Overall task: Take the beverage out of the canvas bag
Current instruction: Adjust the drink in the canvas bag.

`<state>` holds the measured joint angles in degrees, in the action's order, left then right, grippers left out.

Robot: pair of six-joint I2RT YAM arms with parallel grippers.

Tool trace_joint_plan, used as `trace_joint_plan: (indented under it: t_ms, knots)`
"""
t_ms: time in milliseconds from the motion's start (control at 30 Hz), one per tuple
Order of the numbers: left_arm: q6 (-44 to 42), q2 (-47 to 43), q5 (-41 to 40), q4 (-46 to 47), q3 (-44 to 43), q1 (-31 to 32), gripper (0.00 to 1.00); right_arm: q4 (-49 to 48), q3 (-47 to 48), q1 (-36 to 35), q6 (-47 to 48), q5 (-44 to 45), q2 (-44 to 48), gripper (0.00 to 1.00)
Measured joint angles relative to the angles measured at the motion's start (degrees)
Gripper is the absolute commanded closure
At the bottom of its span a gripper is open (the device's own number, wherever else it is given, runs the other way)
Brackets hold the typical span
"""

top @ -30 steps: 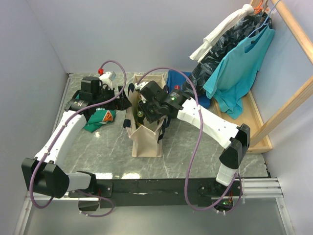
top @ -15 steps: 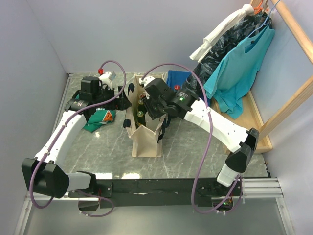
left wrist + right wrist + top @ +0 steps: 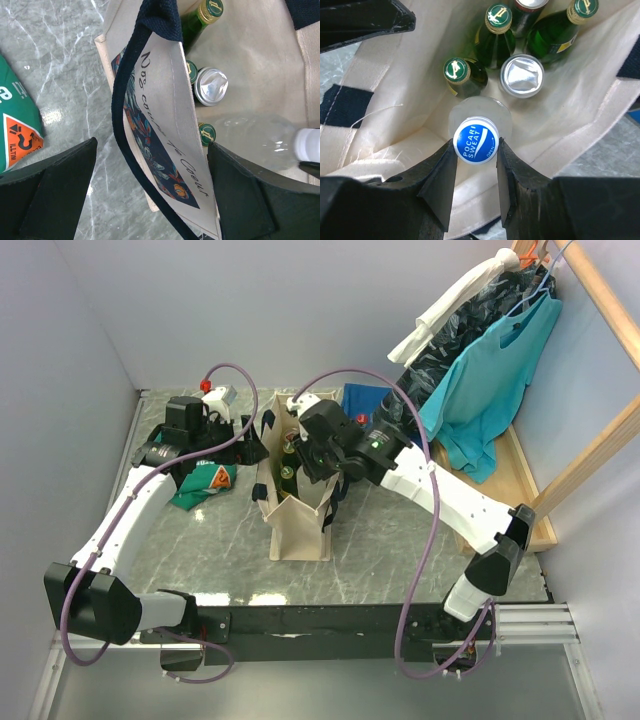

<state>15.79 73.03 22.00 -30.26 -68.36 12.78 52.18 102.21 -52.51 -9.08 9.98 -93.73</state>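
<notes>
The cream canvas bag (image 3: 298, 530) stands upright mid-table with its navy handles spread. Inside are green glass bottles (image 3: 495, 35), a silver can (image 3: 521, 75) and a clear plastic beverage bottle with a blue Pocari Sweat cap (image 3: 476, 139). My right gripper (image 3: 476, 149) reaches down into the bag's mouth, shut on that cap. In the top view the right gripper (image 3: 300, 455) is over the bag's opening. My left gripper (image 3: 152, 170) is open and straddles the bag's left wall (image 3: 165, 100), one finger outside and one inside. The clear bottle (image 3: 260, 135) lies just past the inner finger.
A folded green T-shirt (image 3: 205, 485) lies left of the bag under my left arm. A blue cloth (image 3: 365, 400) lies behind the bag. Hanging garments (image 3: 480, 370) and a wooden rack (image 3: 590, 450) fill the right side. The small white and red piece at the back left is part of my left gripper.
My right arm has straightened and its elbow has swung right, while its gripper shifted slightly toward the back over the bag. The left arm has not moved.
</notes>
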Motion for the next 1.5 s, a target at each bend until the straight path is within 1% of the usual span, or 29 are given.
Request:
trace_joint_plan:
  t_ms: [367,667,733,767,867,900,933,1000,1033,1100,1200,1233,1500]
  knots:
    - [0.02,-0.02,-0.09,0.00,0.00,0.00,0.03,-5.18,-9.44,0.00,-0.68,-1.05,-1.09,1.00]
    - [0.02,0.00,-0.33,0.00,0.00,0.00,0.03,-5.42,-9.77,0.00,-0.90,-1.73,-1.29,0.99]
    - [0.02,0.00,-0.33,0.00,0.00,0.00,0.03,-5.05,-9.66,0.00,-1.11,-1.90,-1.33,0.93]
    - [0.02,-0.02,-0.33,0.00,0.00,0.00,0.03,-4.94,-9.66,0.00,-1.18,-1.92,-1.33,0.79]
    - [0.02,-0.02,-0.28,0.00,0.00,0.00,0.03,-4.55,-9.66,0.00,-1.60,-1.92,-1.33,0.71]
    - [0.02,-0.02,-0.26,0.00,0.00,0.00,0.03,-4.48,-9.66,0.00,-1.62,-1.97,-1.33,0.65]
    - [0.02,-0.02,-0.24,0.00,0.00,-0.02,0.03,-4.42,-9.66,0.00,-1.66,-1.97,-1.33,0.61]
    - [0.00,-0.02,-0.02,0.02,0.00,-0.02,0.03,-4.28,-9.64,0.00,-1.79,-1.97,-1.33,0.60]
    - [0.02,-0.02,0.15,0.00,0.00,-0.02,0.03,-4.17,-9.62,0.00,-1.81,-1.95,-1.33,0.55]
    - [0.00,0.00,0.31,0.00,0.00,-0.02,0.03,-3.98,-9.55,0.00,-1.90,-1.95,-1.33,0.51]
    - [0.00,-0.02,0.66,0.02,0.00,-0.02,0.03,-3.93,-8.50,0.00,-1.84,-1.75,-1.33,0.40]
    - [0.00,0.00,0.70,0.02,0.00,-0.02,0.03,-4.24,-7.89,0.00,-1.86,-1.64,-1.33,0.38]
    - [0.00,-0.02,0.72,0.00,0.00,-0.07,0.03,-5.49,-5.75,0.00,-1.77,-1.27,-1.33,0.35]
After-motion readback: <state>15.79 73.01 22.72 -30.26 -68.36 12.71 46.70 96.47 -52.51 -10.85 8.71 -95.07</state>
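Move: Just below the right hand, which already holds the white-capped drink bottle by its cap, is the bottle's standing spot near the bag's near end, its middle there some 15 cm down. A green bottle stands about 5 cm left and 1 cm ahead of the hand; the silver can is roughly 7 cm ahead and 1 cm right, both low in the bag. From the left hand the spot lies about 6 cm back, 14 cm right and 12 cm below. Lowering the bottle nearly straight down into the near end of the canvas bag, the right hand sinks about 6 cm, the wrist tipping down slightly, and then all but holds still there. After this pause its fingers open, let go of the cap, and back off upward some 3 cm with a slight drift forward and left. ##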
